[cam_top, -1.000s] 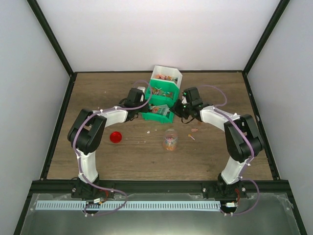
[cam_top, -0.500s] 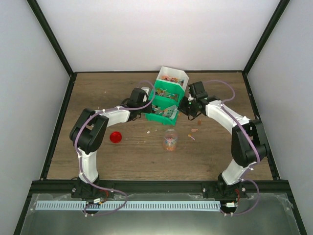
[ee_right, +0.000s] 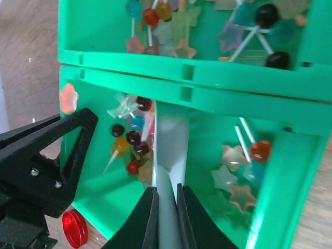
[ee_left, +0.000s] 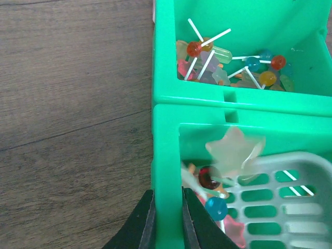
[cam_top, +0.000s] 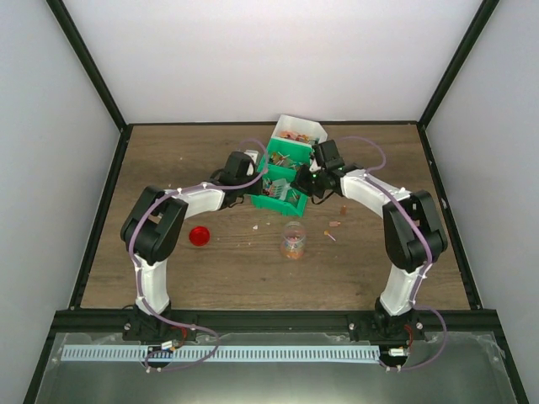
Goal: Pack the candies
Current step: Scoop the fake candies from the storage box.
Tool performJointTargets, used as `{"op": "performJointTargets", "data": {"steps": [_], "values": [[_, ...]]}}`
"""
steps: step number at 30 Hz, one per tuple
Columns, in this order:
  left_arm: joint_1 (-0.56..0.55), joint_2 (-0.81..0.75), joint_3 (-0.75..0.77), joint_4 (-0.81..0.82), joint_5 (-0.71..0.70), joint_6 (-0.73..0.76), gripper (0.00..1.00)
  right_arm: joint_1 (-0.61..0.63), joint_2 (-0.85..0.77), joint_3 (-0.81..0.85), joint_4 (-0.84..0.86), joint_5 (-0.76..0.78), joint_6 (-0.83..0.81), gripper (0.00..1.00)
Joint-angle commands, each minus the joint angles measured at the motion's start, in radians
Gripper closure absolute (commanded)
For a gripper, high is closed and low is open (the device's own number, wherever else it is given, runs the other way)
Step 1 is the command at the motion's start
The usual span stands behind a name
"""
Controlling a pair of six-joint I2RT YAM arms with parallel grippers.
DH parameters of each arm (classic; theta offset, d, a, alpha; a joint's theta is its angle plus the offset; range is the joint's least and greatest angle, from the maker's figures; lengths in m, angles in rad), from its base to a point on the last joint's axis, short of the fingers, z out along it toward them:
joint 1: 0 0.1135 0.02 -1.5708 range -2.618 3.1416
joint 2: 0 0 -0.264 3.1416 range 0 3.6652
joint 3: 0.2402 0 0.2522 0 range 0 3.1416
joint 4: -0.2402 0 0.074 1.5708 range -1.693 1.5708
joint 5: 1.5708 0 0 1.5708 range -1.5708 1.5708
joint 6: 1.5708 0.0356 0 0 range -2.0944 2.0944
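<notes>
The candies (ee_left: 209, 179) are small lollipops and star sweets lying in a green tiered bin (cam_top: 282, 178); more fill its upper compartment (ee_left: 228, 57). My left gripper (ee_left: 167, 193) is shut on the bin's left wall (ee_left: 167, 155). My right gripper (ee_right: 166, 189) is shut on the pale handle of the scoop (ee_right: 171, 140), which reaches down into the lower compartment among candies (ee_right: 132, 137). The slotted scoop head (ee_left: 280, 202) lies in that compartment with a few sweets beside it. In the top view both grippers (cam_top: 251, 181) (cam_top: 313, 178) flank the bin.
A small clear jar (cam_top: 293, 240) holding some candies stands in front of the bin. A round red lid (cam_top: 199, 236) lies to the left. A few loose sweets (cam_top: 335, 225) are scattered on the wooden table (cam_top: 168, 168). A white tray (cam_top: 299, 130) tops the bin.
The bin stack has shifted a little right and turned. The right gripper swung out to the right, then came back in over the bin's lower compartment. The left gripper kept its hold.
</notes>
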Motion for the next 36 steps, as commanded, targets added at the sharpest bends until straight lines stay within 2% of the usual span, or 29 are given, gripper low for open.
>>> {"op": "performJointTargets", "data": {"steps": [1, 10, 14, 15, 18, 20, 31, 36], "values": [[-0.014, 0.04, -0.006, -0.012, 0.041, 0.061, 0.95, 0.005, 0.089, -0.077, 0.053, 0.009, -0.029, 0.99], [-0.014, 0.031, -0.009, -0.02, 0.042, 0.059, 0.95, -0.016, 0.065, -0.203, 0.312, -0.212, -0.036, 0.99], [-0.011, 0.012, -0.025, -0.016, 0.027, 0.049, 0.88, -0.056, 0.038, -0.326, 0.507, -0.333, 0.009, 0.99], [-0.01, 0.001, -0.034, -0.009, 0.025, 0.044, 0.83, -0.062, 0.037, -0.336, 0.529, -0.35, 0.011, 0.99], [-0.009, -0.045, -0.054, 0.008, 0.034, 0.032, 0.67, -0.067, 0.037, -0.342, 0.53, -0.337, 0.001, 0.99], [-0.01, -0.071, -0.055, 0.006, 0.042, 0.029, 0.62, -0.071, 0.04, -0.347, 0.54, -0.34, 0.004, 0.99], [-0.007, -0.191, -0.118, 0.047, 0.029, -0.006, 0.55, -0.085, 0.044, -0.417, 0.705, -0.439, 0.032, 0.99], [-0.005, -0.17, -0.094, 0.029, 0.024, -0.009, 0.52, -0.1, -0.008, -0.47, 0.771, -0.454, 0.061, 0.99]]}}
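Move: The heap of candies lies against the left wall of the near green compartment, about 4 cm ahead of the right hand, 6 cm to its left and 8 cm below. From that hand, the middle of the far green compartment is some 14 cm ahead and 1 cm left, and the clear jar 12 cm back and 1 cm left. From the left hand, pinching the box's left wall, the heap is about 5 cm right, 1 cm back and 5 cm lower. With the scoop's blade already down among the candies, the right hand keeps its grip on the handle and nudges the blade left and slightly forward towards the heap, then draws back some 3 cm and sinks, rolling roughly 20 degrees to lay the scoop flatter. The left fingers hold the box wall at first, then open and come free, backing about 2 cm and rising 4.5 cm. ##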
